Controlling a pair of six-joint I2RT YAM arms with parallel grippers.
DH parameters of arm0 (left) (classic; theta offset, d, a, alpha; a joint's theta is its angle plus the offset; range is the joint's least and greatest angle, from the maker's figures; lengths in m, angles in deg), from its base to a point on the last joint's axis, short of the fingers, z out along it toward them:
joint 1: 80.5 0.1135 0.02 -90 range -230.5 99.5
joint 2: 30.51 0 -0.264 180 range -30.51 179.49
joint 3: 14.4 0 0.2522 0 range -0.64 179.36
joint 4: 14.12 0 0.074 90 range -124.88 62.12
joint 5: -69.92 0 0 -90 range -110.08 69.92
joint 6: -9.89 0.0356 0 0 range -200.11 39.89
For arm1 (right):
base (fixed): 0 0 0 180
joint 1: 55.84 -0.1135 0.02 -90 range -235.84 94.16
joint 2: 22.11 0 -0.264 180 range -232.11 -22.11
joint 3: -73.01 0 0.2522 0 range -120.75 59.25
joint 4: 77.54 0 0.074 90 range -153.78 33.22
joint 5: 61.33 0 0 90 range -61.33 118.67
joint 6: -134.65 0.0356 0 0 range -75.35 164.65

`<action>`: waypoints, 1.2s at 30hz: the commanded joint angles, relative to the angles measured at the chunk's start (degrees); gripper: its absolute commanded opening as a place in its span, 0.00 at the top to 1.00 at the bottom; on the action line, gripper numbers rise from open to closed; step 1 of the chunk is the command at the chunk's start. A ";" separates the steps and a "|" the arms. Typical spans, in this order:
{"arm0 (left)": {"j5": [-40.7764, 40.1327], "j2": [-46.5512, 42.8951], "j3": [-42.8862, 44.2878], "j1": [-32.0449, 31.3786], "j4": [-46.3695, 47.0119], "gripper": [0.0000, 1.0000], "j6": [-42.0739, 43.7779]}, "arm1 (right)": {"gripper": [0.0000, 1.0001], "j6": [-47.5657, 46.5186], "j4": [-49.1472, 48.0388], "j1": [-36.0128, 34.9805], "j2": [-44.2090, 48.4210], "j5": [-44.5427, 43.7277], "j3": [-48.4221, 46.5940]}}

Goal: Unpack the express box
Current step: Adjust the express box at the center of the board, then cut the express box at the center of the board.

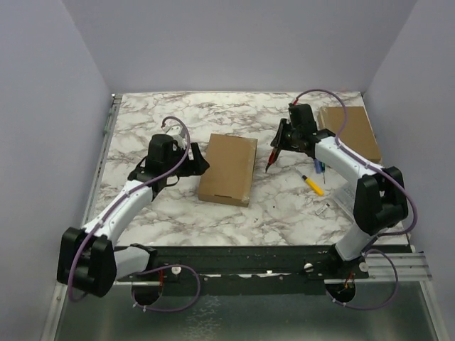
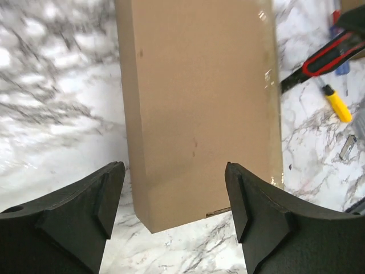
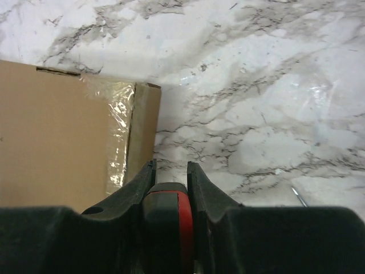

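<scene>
The express box (image 1: 229, 169) is a flat brown cardboard carton, closed, lying mid-table, with clear tape along its right edge (image 3: 117, 134). My left gripper (image 1: 201, 162) is open at the box's left side. In the left wrist view its fingers (image 2: 111, 188) stand wide apart in front of the box (image 2: 199, 108), touching nothing. My right gripper (image 1: 283, 139) hovers just right of the box, shut on a red and black utility knife (image 1: 273, 158). The knife's handle (image 3: 168, 211) fills the gap between the jaws, and its tip slants down towards the table (image 2: 328, 57).
A second flat cardboard box (image 1: 352, 131) lies at the back right corner, partly under the right arm. A yellow-handled tool (image 1: 311, 184), a blue tool (image 1: 320, 169) and a small metal piece (image 1: 323, 209) lie on the marble right of the express box.
</scene>
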 commanded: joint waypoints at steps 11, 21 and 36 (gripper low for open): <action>5.21 -17.06 -9.54 -23.69 8.65 0.27 44.75 | 1.00 4.03 1.99 -6.79 6.18 -17.04 -5.45; -6.55 -5.32 -9.02 -37.20 10.99 0.28 63.98 | 1.00 5.82 -0.07 -7.17 7.31 -15.40 -3.38; -11.66 14.09 -9.49 -37.28 34.91 0.47 55.33 | 1.00 3.33 -0.19 -7.62 3.36 -14.94 -7.54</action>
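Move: The express box lies under and to the right of the left hand, its middle about 8 cm right, barely 1 cm ahead and some 8 cm down. Its near right corner is roughly 15 cm right of that hand and 8 cm back, 8 cm below. The red knife, in the right hand, stands about 20 cm right of the left hand, 2 cm ahead and 4 cm lower. From the right hand, the box's middle is about 14 cm left, 7 cm back and 8 cm down. Ending with its fingers astride the box's near edge by the right corner, seemingly touching the cardboard, the left hand first rises about 6 cm and swings back and right around the near end, then sinks and eases forward. It rolls some 80 degrees clockwise and its fingers half close. The right hand keeps the knife and lifts about 7 cm. ##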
